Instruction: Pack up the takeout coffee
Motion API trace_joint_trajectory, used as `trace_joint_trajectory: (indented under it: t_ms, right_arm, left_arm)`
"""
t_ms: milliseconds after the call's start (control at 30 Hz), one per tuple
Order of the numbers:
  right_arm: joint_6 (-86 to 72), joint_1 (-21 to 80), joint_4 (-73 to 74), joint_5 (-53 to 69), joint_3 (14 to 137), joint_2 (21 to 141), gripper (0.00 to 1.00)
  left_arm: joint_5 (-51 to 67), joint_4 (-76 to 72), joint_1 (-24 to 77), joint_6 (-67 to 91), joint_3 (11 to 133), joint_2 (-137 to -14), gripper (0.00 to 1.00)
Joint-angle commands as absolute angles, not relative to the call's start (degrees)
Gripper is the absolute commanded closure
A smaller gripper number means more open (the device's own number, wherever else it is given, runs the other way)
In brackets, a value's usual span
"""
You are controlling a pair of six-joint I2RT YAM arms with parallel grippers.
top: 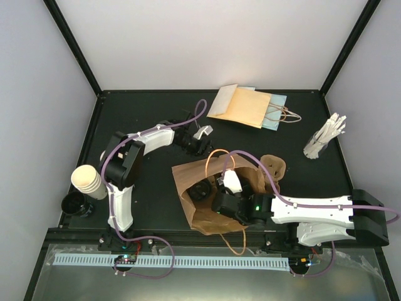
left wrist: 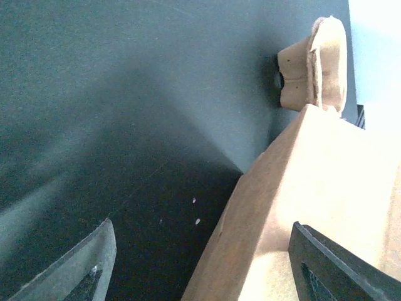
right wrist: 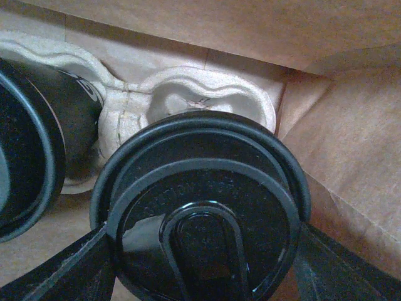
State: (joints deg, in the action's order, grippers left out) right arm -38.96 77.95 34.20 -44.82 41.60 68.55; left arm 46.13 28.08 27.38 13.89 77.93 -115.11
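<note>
An open brown paper bag (top: 194, 216) stands mid-table. Inside it sits the moulded-pulp carrier (right wrist: 207, 94), and another one stands outside the bag (top: 274, 166). My right gripper (top: 216, 193) reaches into the bag, and in its wrist view it (right wrist: 203, 251) is shut on a takeout coffee cup (right wrist: 200, 207) with a black lid, both fingers pressed against the lid's sides. A second lidded coffee cup (right wrist: 25, 157) sits in the carrier to the left. My left gripper (top: 199, 141) hovers open at the bag's far edge, with the bag wall (left wrist: 282, 207) between its fingers (left wrist: 103, 251).
A stack of paper cups (top: 88, 180) and black lids (top: 75, 204) sit at the left table edge. Flat paper bags (top: 247, 106) lie at the back. A bundle of white sticks (top: 326, 138) is at the right.
</note>
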Motion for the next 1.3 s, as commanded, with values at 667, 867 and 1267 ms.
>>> trace_joint_trajectory:
  t_ms: [667, 867, 1267]
  right_arm:
    - [-38.16, 74.75, 28.92, -40.70, 38.85, 72.15, 0.61]
    - [-39.26, 73.06, 31.79, -38.95, 39.63, 73.92, 0.60]
    - [-36.87, 69.51, 36.43, -36.16, 43.87, 78.55, 0.60]
  left_arm:
    - [55.91, 25.48, 30.49, 13.32, 76.92, -115.80, 0.48]
    - [56.07, 25.92, 30.93, 13.01, 75.78, -115.13, 0.54]
    - [56.09, 26.66, 32.10, 13.00, 74.84, -113.71, 0.56]
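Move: The bag's far-left edge lies just off the left fingers, some 3 cm back and 4 cm to the right, about level. The spare cup carrier on the table is about 19 cm right and 5 cm back from that hand, some 6 cm lower. The right hand already holds the lidded coffee; its goal, the carrier's empty well inside the bag, lies about 7 cm ahead and 8 cm below. The packed cup's lid is about 8 cm left and 4 cm ahead, slightly lower. Lower the held coffee about 3 cm and ease it forward some 2 cm, down towards the empty well beside the packed cup, keeping the grip and late on tipping the fingers a few degrees further down. Meanwhile bring the left gripper right, then back about 3 cm to the bag's far-left edge, closing its fingers from wide to about half open with the paper between them. ##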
